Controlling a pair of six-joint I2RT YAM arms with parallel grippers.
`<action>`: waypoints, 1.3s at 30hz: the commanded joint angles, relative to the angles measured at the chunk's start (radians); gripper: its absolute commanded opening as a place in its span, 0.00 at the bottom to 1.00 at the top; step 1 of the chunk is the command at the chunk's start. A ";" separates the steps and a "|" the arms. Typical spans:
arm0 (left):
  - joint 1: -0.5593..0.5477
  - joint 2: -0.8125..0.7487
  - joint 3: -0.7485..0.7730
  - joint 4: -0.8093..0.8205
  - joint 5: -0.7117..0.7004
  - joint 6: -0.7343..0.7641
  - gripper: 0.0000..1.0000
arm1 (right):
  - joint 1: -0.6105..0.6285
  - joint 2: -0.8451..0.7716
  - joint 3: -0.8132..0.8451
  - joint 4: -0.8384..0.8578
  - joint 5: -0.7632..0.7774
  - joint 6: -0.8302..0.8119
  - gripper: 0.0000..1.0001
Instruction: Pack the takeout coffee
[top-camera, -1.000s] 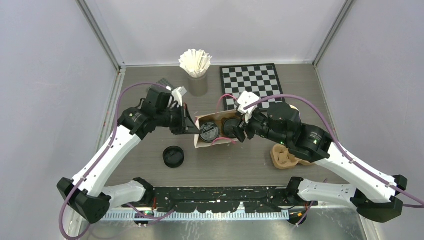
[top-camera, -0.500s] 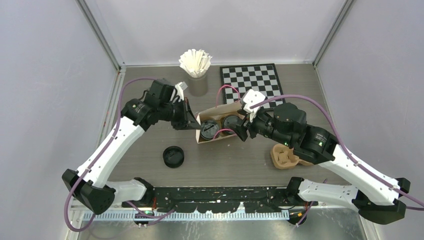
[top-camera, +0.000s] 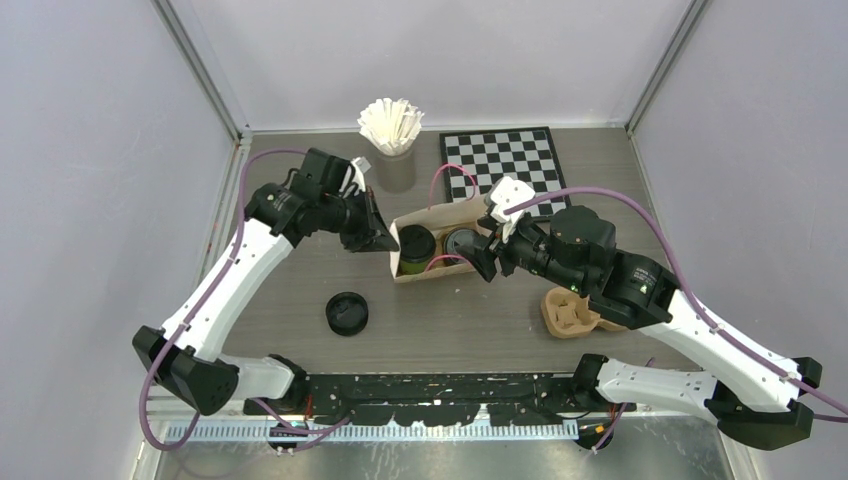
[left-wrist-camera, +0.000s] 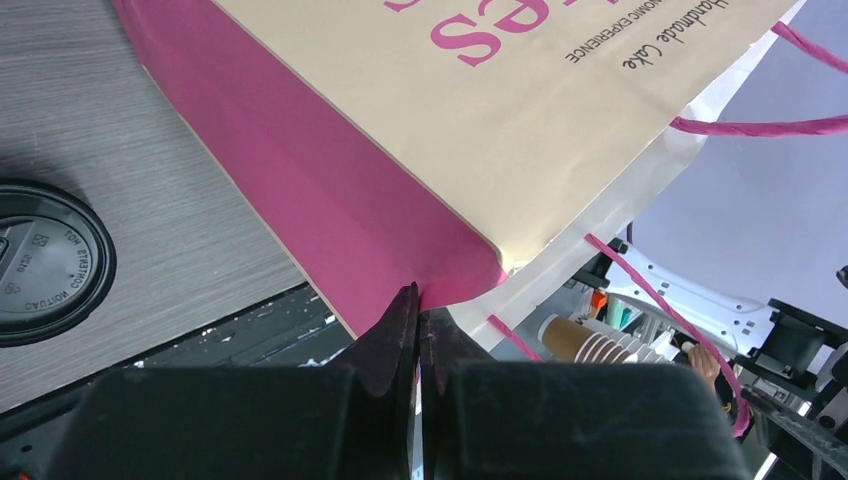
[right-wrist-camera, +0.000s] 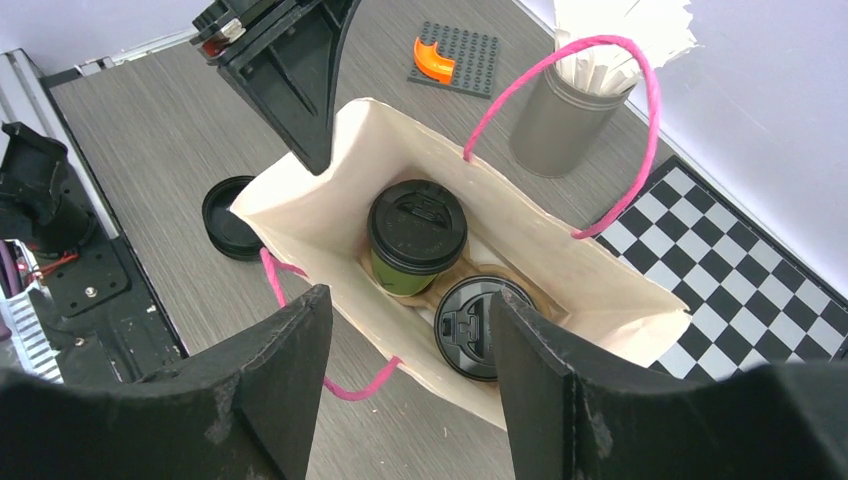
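The cream paper bag (top-camera: 440, 222) with pink handles stands open at mid-table. Inside it are two takeout coffee cups. One (top-camera: 416, 246) (right-wrist-camera: 417, 235) shows its olive-green wall and black lid. Of the other (top-camera: 463, 243) (right-wrist-camera: 475, 325) I see only the black lid. My left gripper (top-camera: 385, 238) (left-wrist-camera: 418, 296) is shut on the bag's left pink side fold. My right gripper (top-camera: 486, 262) (right-wrist-camera: 408, 300) hovers open over the bag's right end with nothing between its fingers.
A loose black lid (top-camera: 347, 313) (left-wrist-camera: 45, 262) lies left of the bag toward the front. A brown pulp carrier (top-camera: 570, 312) sits under my right arm. At the back are a chessboard (top-camera: 505, 160), a grey holder of white sticks (top-camera: 392, 135) and a grey stud plate (right-wrist-camera: 455, 60).
My left gripper has moved away from the base with the bag's edge, and the bag has swung from tipped over to more upright. The right gripper stayed by its right end.
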 joint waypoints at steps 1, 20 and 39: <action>0.018 0.016 0.050 -0.042 -0.035 -0.011 0.02 | -0.002 -0.024 0.004 0.033 0.029 -0.001 0.64; 0.023 -0.011 -0.009 0.048 0.007 0.022 0.08 | -0.003 0.014 -0.002 0.033 0.052 -0.024 0.64; 0.023 -0.006 -0.006 0.033 -0.030 0.074 0.30 | -0.002 0.045 0.009 0.040 0.053 -0.008 0.65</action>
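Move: The paper bag, its upper left corner still pinched in the left fingers, has its middle about 8 cm to the right of the left hand, roughly level ahead and 11 cm below. The green cup inside stands some 4 cm to the right and 13 cm down. The loose black lid lies about 11 cm left, 9 cm back. From the right hand, the bag is about 3 cm ahead, 6 cm left and 19 cm below; the chessboard is 22 cm ahead, 11 cm right. The left hand eases about 1 cm forward and then sinks about 1 cm, parting its shut fingers to somewhat over a quarter of their range, so that the pads let go of the bag's upper left corner and stay on either side of its rim. Meanwhile the right hand, fingers kept wide open and empty, goes about 1.5 cm down and 1 cm forward over the right end of the bag's mouth. ##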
